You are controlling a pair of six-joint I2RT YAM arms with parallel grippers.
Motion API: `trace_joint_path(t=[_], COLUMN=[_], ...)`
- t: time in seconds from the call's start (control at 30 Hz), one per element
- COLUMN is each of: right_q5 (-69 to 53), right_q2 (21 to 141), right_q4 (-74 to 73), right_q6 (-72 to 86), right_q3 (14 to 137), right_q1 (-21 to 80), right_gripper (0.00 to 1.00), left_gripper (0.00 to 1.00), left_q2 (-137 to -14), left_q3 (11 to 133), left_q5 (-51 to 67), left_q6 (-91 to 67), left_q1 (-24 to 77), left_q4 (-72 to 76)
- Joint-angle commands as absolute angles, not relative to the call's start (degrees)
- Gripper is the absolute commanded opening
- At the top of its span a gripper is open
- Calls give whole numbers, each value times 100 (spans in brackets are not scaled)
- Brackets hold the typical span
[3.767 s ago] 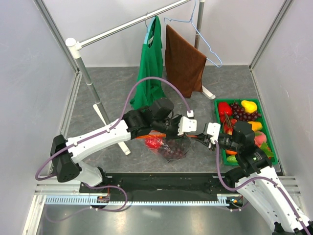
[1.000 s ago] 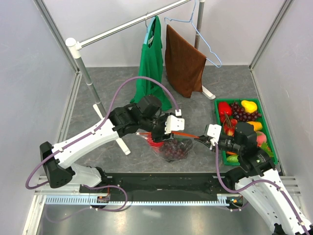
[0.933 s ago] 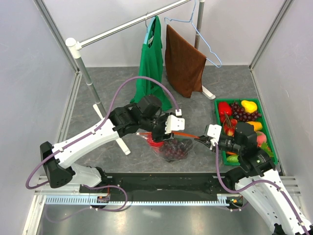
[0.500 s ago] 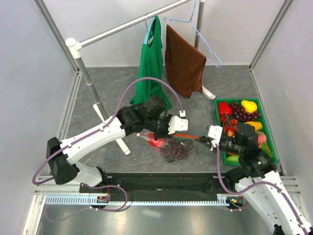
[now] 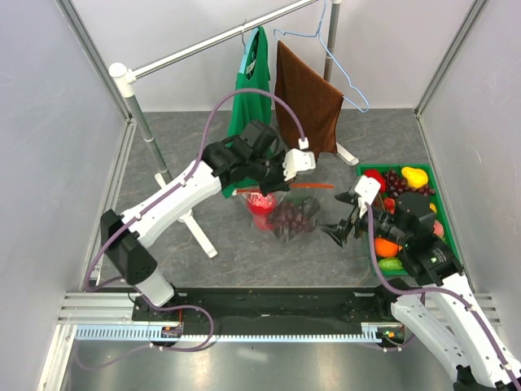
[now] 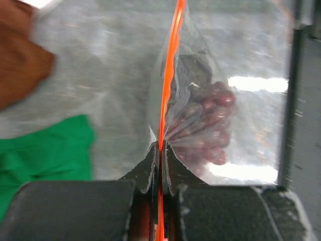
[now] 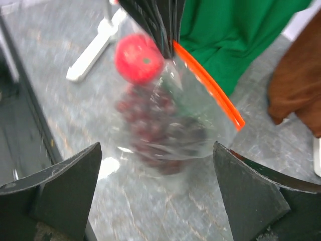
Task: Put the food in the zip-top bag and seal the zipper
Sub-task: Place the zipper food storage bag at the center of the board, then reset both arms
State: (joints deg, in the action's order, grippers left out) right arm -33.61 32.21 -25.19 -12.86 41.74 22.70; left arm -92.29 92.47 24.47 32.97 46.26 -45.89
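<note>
The zip-top bag (image 5: pixel 286 215) hangs clear of the table with a red apple (image 5: pixel 260 204) and dark purple grapes (image 5: pixel 295 217) inside. My left gripper (image 5: pixel 274 182) is shut on its orange-red zipper (image 5: pixel 313 186). In the left wrist view the jaws (image 6: pixel 160 150) pinch the zipper strip (image 6: pixel 169 70), with the grapes (image 6: pixel 203 120) showing beyond. My right gripper (image 5: pixel 347 213) stands wide open just right of the bag, holding nothing. Its wrist view shows the bag (image 7: pixel 173 130), the apple (image 7: pixel 139 58) and the zipper (image 7: pixel 208 90) ahead of the spread fingers (image 7: pixel 60 186).
A green tray (image 5: pixel 392 166) with more toy fruits sits at the right, behind my right arm. A clothes rack (image 5: pixel 146 134) stands at the back, carrying a green garment (image 5: pixel 251 90), a brown cloth (image 5: pixel 308 106) and a wire hanger (image 5: pixel 342 65). Its white foot (image 5: pixel 195 232) lies left of the bag.
My right gripper has let go of the zipper end, opened wide and drawn back. My left gripper has closed on the zipper and moved the bag toward the back.
</note>
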Motion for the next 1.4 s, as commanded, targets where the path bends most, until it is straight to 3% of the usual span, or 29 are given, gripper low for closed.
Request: trace_joint_path(t=[0.0,0.2,0.4,0.53,0.6,0.77,0.83,0.87,0.9,0.93,1.37], right_q5=[-2612,-2040,-1530,-1336,-1310,-1195,-1213,-1213,-1213,-1213,-1748], right_q2=[3428,3314,3076,3050,3050,3137,3207,3252,3278,3348,4148], right_q4=[-1847,-1564,-1608,-1775,-1854,-2082,-2135,-2153,-2162,-2162,-2864], right_q6=[-142,438,694,730,712,580,580,606,606,606,361], right_q3=[4676,4816,4808,4746,4711,4606,4605,4632,4658,4728,5642], right_q1=[2267,2268,2267,2259,2259,2259,2268,2259,2259,2267,2189], right_gripper=[98,98,98,98,98,98,98,98,98,98,98], left_gripper=[2,2,2,7,12,44,84,85,96,100,100], left_q2=[-9579,-9624,-9255,-9263,-9360,-9220,-8940,-8843,-8772,-8597,-7770], left_q3=[10124,9651,7721,7190,7146,7242,7321,7365,7548,7680,9220], left_q5=[2233,2197,2760,2935,2936,2821,2786,2769,2760,2751,2461], left_q6=[3814,4123,2991,2365,2085,1758,1723,1714,1705,1705,1495], left_q1=[4588,4640,5272,5764,5827,5836,5827,5827,5836,5827,5055], left_q4=[-4438,-4236,-3772,-3314,-3182,-3155,-3164,-3173,-3286,-3357,-4948])
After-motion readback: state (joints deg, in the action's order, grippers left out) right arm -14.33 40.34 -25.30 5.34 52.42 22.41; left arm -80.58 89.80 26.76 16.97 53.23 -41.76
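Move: Below the left hand, which still holds the zipper strip with the filled bag hanging from it, the clear patch of board for the bag lies about 22 cm down, 3 cm back and 2 cm to the right. The green shirt's hem is roughly 12 cm ahead and 10 cm left; the brown cloth's lower end some 22 cm ahead and 10 cm right. From the open, empty right hand the patch is about 20 cm left, 3 cm ahead and 22 cm down. Swinging the hanging bag, the left hand goes about 3 cm farther forward, then sweeps back and down some 15 cm each way, laying the zipper edge towards the base. Low over the board its fingers open wide and let go of the strip, then it rises about 20 cm, easing forward. The open right hand rises about 6 cm, drifts forward and turns some 25 degrees clockwise. ##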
